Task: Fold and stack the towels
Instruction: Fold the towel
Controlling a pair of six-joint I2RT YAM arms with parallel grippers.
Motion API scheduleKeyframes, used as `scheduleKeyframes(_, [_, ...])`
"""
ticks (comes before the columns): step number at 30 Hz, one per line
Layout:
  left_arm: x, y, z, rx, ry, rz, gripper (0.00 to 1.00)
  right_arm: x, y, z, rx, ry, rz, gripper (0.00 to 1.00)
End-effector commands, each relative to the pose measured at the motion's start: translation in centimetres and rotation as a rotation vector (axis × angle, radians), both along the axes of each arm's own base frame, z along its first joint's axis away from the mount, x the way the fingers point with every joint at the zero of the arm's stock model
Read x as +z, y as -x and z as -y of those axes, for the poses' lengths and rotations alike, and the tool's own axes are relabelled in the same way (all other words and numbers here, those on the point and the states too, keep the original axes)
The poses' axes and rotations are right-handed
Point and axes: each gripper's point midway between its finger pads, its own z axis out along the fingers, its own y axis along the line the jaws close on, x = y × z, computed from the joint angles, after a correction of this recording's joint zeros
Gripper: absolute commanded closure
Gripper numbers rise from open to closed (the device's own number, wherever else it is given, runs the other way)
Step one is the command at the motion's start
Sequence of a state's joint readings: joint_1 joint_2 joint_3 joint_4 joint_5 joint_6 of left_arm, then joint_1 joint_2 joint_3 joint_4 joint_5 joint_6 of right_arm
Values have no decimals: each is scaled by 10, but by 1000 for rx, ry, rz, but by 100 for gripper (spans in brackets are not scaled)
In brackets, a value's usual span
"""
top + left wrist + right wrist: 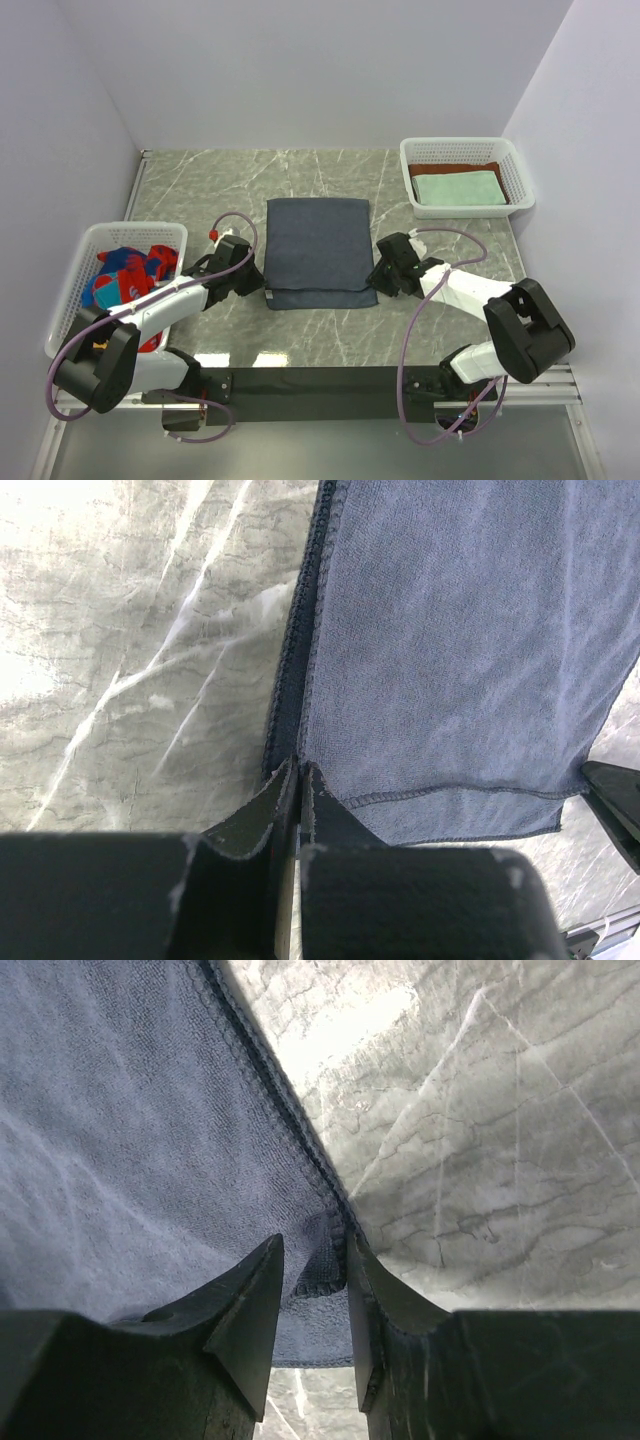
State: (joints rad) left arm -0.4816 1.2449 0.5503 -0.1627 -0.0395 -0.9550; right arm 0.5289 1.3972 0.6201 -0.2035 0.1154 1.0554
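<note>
A dark slate-blue towel (318, 250) lies folded on the marble table, its near layers stepped. My left gripper (262, 284) is at the towel's near-left corner. In the left wrist view its jaws (300, 768) are pressed together on the towel's (450, 660) dark hem. My right gripper (379, 273) is at the near-right corner. In the right wrist view it (313, 1250) stands open, with the towel's (120, 1140) stitched corner between the fingers and the hem against the right finger (380, 1290). A mint-green towel (458, 187) lies on a rust-brown one (503, 172) in the right basket.
A white mesh basket (466, 148) stands at the far right. Another white basket (80, 265) at the left holds bright red, blue and yellow patterned towels (128, 274). Walls close in the table on three sides. Cables loop from both arms.
</note>
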Motion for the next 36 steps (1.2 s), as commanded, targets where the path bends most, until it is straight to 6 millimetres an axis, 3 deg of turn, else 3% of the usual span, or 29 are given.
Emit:
scheduleKeyframes(1, [7,-3,3,-19,1,26,94,-1,-5,5,-37,-3,16,61])
scheduleKeyframes(7, [8,-4,3,-18,1,28,94,7,-9,7,-40,3,34,74])
scheduleKeyframes(11, [11,-4,3,-19,-2,29,94,14,-11,8,-38,12,48,88])
scheduleKeyframes(17, [17,-8,1,-12,-16,43,99,24,-16,8,-26,27,67,99])
scheduleKeyframes(24, [29,-16,-2,-9,-57,52,99,42,-25,9,-11,53,104,100])
scheduleKeyframes(30, [58,-22,0,-12,-50,87,99,66,-29,16,-15,74,158,100])
scheduleKeyframes(36, [87,-12,-1,-12,-9,121,99,87,-21,19,-8,38,207,100])
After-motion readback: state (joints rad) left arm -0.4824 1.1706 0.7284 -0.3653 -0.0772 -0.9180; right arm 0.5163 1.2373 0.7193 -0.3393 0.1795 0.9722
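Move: The blue-grey towel's upper-layer near right corner already lies between the right hand's half-open fingers, at the hand point. The same layer's near left corner is held in the left hand; its goal, the towel's far left corner, is about 20 cm ahead and 1 cm right. The lower layer's near right corner lies some 4 cm back and 1 cm right of the right hand, and the towel's far right corner is roughly 20 cm ahead of that hand, level sideways. The upper layer's right corner is pinched as the right fingers close from part-open to shut, easing slightly to the right. Then both hands lift the near edge together, rising about 6 cm and drifting 1 to 2 cm forward above the lower layer; the left fingers stay shut on their corner, and the right hand's fingertips swing forward by 5 to 10 degrees. ##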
